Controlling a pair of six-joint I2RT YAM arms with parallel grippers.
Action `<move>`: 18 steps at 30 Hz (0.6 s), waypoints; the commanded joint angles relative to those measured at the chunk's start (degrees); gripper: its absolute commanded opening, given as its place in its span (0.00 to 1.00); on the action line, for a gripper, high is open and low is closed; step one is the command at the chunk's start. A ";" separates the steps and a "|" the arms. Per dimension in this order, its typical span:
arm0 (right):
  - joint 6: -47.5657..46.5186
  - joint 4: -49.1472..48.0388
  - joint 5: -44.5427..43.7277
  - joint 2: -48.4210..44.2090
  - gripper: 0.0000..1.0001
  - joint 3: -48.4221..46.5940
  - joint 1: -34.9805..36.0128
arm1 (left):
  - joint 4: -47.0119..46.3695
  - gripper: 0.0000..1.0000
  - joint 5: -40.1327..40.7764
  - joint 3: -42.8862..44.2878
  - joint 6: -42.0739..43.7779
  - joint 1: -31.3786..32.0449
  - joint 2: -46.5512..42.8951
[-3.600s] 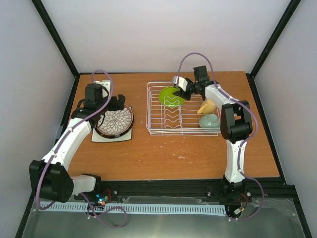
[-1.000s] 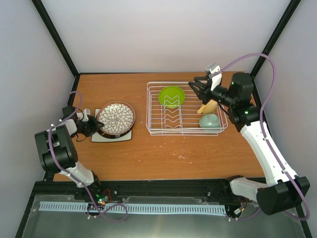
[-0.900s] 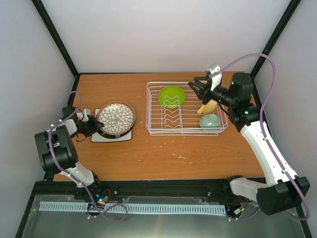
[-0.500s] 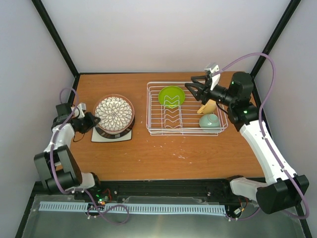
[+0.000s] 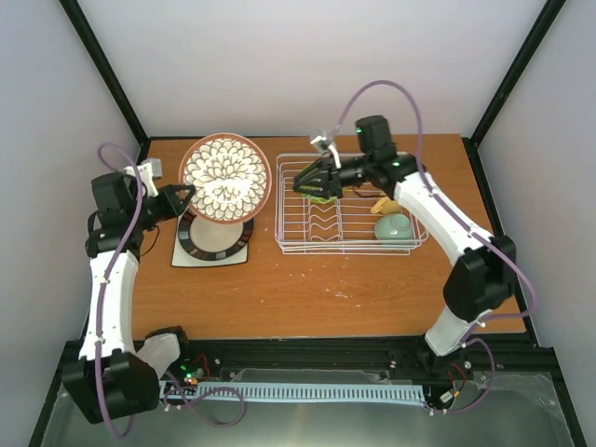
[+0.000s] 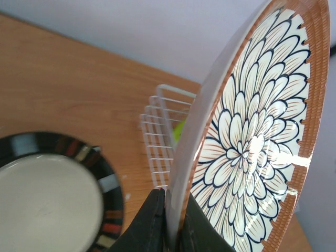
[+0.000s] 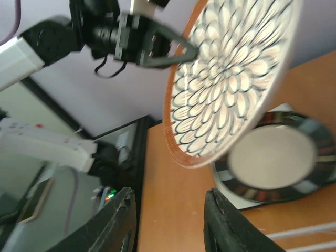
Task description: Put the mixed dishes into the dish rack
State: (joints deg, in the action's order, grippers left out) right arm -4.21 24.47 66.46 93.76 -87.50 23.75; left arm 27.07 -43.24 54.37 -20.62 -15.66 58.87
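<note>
The brown floral-patterned plate hangs tilted on edge above the table, left of the dish rack. My left gripper is shut on its left rim. Below it the cream plate with dark segmented rim lies on the white square plate. My right gripper reaches over the rack's left end toward the floral plate, open with nothing between its fingers. The lime-green plate stands in the rack, mostly hidden. A yellow mug and mint-green bowl sit at the rack's right end.
The rack's white wires show just behind the held plate in the left wrist view. The black frame rail runs along the near table edge. Walls close in the table on three sides.
My left gripper has lifted the floral plate off the cream plate, up and toward the rack. The right arm has swung left across the rack toward that plate.
</note>
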 commanded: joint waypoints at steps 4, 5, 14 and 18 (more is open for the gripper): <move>-2.04 6.74 8.63 7.98 0.41 -8.15 7.70 | -3.00 0.01 -3.28 6.37 -2.65 4.66 -4.72; -2.03 7.01 8.45 8.96 0.41 -9.38 8.28 | -2.74 0.01 -3.20 6.67 -2.35 4.64 -4.81; 5.26 -0.33 9.62 13.26 0.41 -14.86 9.89 | -4.11 0.01 -5.60 5.66 -3.14 4.69 -5.03; 5.97 -0.40 8.74 15.98 0.39 -18.51 11.23 | -5.80 0.00 -6.79 5.29 -4.34 4.91 -5.25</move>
State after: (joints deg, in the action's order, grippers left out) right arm -0.84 26.39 74.94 107.22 -102.41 33.19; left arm 28.95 -44.40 57.14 -21.52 -11.00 55.64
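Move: The patterned plate, gripped at its left rim, has its middle about 17 cm to the right hand's left, 5 cm ahead and 7 cm below; from the left hand it is some 7 cm right, 4 cm ahead and slightly lower. From the right hand, the green plate is about 14 cm ahead, 6 cm right and 24 cm down, the dish rack's middle 11 cm ahead and 14 cm right, and the black-rimmed plate 26 cm left, 3 cm ahead, 31 cm down. The patterned plate's free right rim is what the right hand closes in on: it travels about 7 cm left, drawing back and dipping a little before rising again, fingers staying part-open and swinging some 15 degrees counter-clockwise. The left hand keeps its pinch, carries the plate about 3 cm right and 3 cm up, slightly back, then holds there. ##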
